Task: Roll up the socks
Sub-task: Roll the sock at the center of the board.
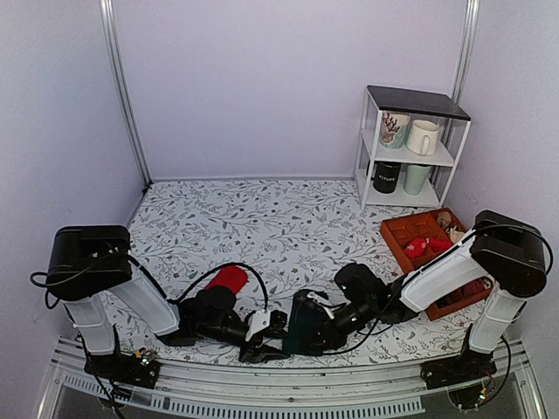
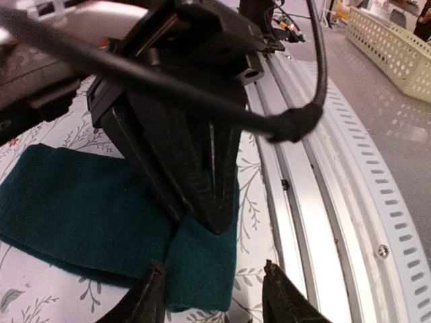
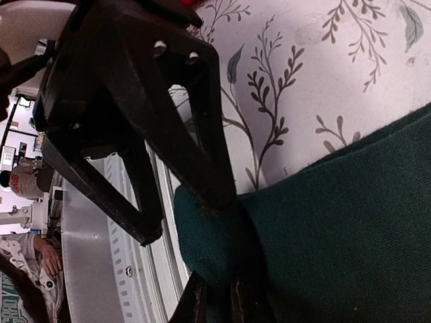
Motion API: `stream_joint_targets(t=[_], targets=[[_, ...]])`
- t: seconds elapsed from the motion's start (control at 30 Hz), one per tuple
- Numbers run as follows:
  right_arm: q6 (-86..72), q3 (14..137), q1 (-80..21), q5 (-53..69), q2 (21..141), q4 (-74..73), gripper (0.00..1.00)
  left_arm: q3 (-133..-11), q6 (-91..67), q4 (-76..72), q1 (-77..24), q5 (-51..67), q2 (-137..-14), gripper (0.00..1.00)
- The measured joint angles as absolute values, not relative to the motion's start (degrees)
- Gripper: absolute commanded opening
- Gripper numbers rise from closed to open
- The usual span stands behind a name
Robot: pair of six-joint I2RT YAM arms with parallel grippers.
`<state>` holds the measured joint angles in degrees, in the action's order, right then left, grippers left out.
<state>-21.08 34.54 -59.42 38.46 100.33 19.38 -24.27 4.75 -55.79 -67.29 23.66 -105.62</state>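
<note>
The dark teal-green sock (image 1: 304, 321) lies flat near the table's front edge, between the two grippers. My right gripper (image 3: 221, 304) is shut on a bunched end of the sock (image 3: 337, 222); in the left wrist view its black fingers (image 2: 209, 182) pinch the sock's (image 2: 74, 208) near corner. My left gripper (image 2: 215, 299) is open, with the fingers straddling that same corner and one finger close against the cloth. The red sock (image 1: 228, 278) lies behind the left arm, partly hidden by it. In the top view the two grippers (image 1: 266, 339) meet at the sock.
A white shelf (image 1: 374, 140) with several mugs stands at the back right. A red-brown tray (image 1: 395, 234) holding small items sits beside the right arm. An aluminium rail (image 2: 316, 202) runs along the front edge, right next to the sock. A black cable (image 1: 236, 265) loops over the left arm.
</note>
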Motion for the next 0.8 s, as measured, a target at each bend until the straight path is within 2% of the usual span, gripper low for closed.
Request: stream_joint_targets(t=[0.23,0.37,0.53,0.63,0.7,0.8], targets=[[-23.11,34.46,-58.46,40.34,100.33,18.59,0.04,-24.40,4.64,-56.31,-68.79,23.20,-105.86,0.48],[-23.68,34.44,-58.33,40.91,100.33,18.39,0.04,-25.63,4.45,-56.58,-69.06,22.96,-107.72,0.44],[-24.45,34.44,-58.30,41.17,100.33,18.33,0.04,-27.20,4.03,-56.71,-69.17,22.35,-109.78,0.24],[-24.67,34.44,-58.30,41.52,100.33,18.15,0.05,-27.99,3.53,-56.36,-69.17,22.22,-110.37,0.17],[-24.67,34.44,-58.22,41.82,100.33,17.93,0.07,-28.27,3.14,-56.05,-69.17,22.46,-110.43,0.00],[-24.67,34.44,-58.02,42.37,100.27,17.32,0.17,-28.86,2.26,-55.27,-69.17,22.83,-110.50,0.00]])
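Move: About 3 cm to the left hand's right and 1 cm lower is the open left end of the dark green sock's rolled near edge, level with the hand; the flat part lies some 7 cm ahead and 4 cm right of the hand. The red sock is roughly 14 cm ahead and 16 cm left. From the right hand, already pinching the other end of the roll, that left end sits about 3 cm to the left. Sliding some 2 cm to the right and about 1 cm down, the left hand brings its half-open fingers over the left end of the green roll, then shuts them to pinch it. The right hand keeps its pinch on the other end, tipping slightly and easing less than 1 cm to its right. ##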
